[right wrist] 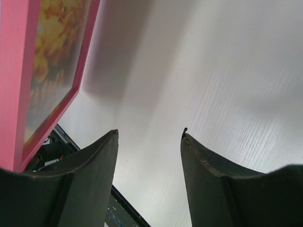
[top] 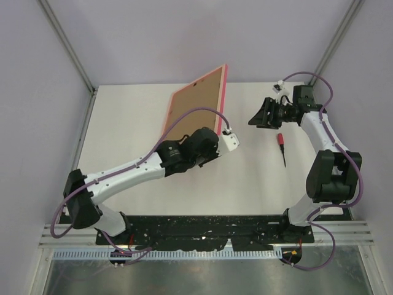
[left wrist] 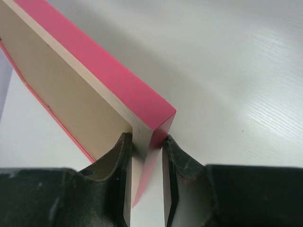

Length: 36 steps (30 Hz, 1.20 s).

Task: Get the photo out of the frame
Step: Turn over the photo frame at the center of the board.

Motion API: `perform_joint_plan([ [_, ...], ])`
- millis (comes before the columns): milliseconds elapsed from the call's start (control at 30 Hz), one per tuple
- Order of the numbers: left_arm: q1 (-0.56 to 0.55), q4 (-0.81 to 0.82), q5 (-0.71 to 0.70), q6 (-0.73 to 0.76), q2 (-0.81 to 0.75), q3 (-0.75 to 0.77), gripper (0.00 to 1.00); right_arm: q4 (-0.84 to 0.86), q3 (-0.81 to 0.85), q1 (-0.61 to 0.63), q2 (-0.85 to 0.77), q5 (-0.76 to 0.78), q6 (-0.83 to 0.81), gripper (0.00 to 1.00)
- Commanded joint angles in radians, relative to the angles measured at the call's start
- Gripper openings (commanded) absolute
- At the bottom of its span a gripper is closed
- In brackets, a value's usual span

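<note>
My left gripper point(top: 209, 136) is shut on the lower corner of the pink frame point(top: 222, 101) and holds it upright and tilted above the table, its brown backing board point(top: 193, 104) toward the camera. In the left wrist view the fingers point(left wrist: 118, 156) clamp the frame's corner point(left wrist: 151, 123). My right gripper point(top: 253, 120) is open and empty, to the right of the frame, apart from it. In the right wrist view the frame point(right wrist: 14, 71) shows at the left with the photo point(right wrist: 54, 56) of orange-yellow flowers in it; the gripper point(right wrist: 149, 135) has only table between its fingers.
A small red-handled screwdriver point(top: 281, 146) lies on the white table point(top: 123, 123) below the right gripper. Grey walls and metal posts enclose the table at the back and sides. The black base rail runs along the near edge.
</note>
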Motion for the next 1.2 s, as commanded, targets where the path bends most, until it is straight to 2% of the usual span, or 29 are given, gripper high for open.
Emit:
perform_joint_plan([
  [0,0.09,-0.022,0.25,-0.033,-0.12,-0.021,0.0,0.103,0.009,-0.004,-0.024,-0.112,0.093,0.62],
  [33,0.106,-0.026,0.28,-0.025,-0.131,-0.027,0.0,0.139,0.006,-0.003,-0.024,-0.14,0.111,0.66],
  [133,0.139,-0.039,0.329,-0.006,-0.177,-0.041,0.0,0.18,0.032,0.028,-0.018,-0.154,0.139,0.69],
  [267,0.17,-0.06,0.399,0.027,-0.231,-0.064,0.0,0.185,0.073,0.083,-0.008,-0.128,0.134,0.71],
  [400,0.204,-0.074,0.445,0.053,-0.281,-0.104,0.0,0.168,0.101,0.155,-0.01,-0.096,0.05,0.72],
  [533,0.248,-0.091,0.517,0.067,-0.335,-0.136,0.0,0.139,0.132,0.177,-0.019,-0.086,-0.08,0.73],
  [667,0.299,-0.123,0.594,0.086,-0.389,-0.15,0.0,0.119,0.135,0.183,-0.048,-0.094,-0.247,0.73],
  [933,0.359,-0.183,0.694,0.144,-0.47,-0.168,0.0,0.208,-0.027,0.215,-0.194,-0.039,-0.635,0.75],
  [1167,0.391,-0.233,0.752,0.178,-0.505,-0.19,0.0,0.318,-0.198,0.287,-0.347,0.027,-1.16,0.82],
])
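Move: The left hand already grips the photo frame at its raised near right corner. The frame slopes down leftward, its middle roughly 14 cm ahead of that hand, 8 cm left and 8 cm lower. From the empty right hand the frame's middle lies about 21 cm left, 4 cm ahead and some 5 cm lower; the screwdriver lies about 12 cm to that hand's right, 9 cm back and 15 cm below. Still pinching the near right corner, the left hand swings the raised side of the frame about 11 cm left, drawing back and rising some 4 cm each while the wrist turns modestly. The right hand, touching nothing, follows about 7 cm left and 6 cm up, ending slightly back; its wrist tips upward and counter-clockwise by some 65 degrees as its fingers open wider. ##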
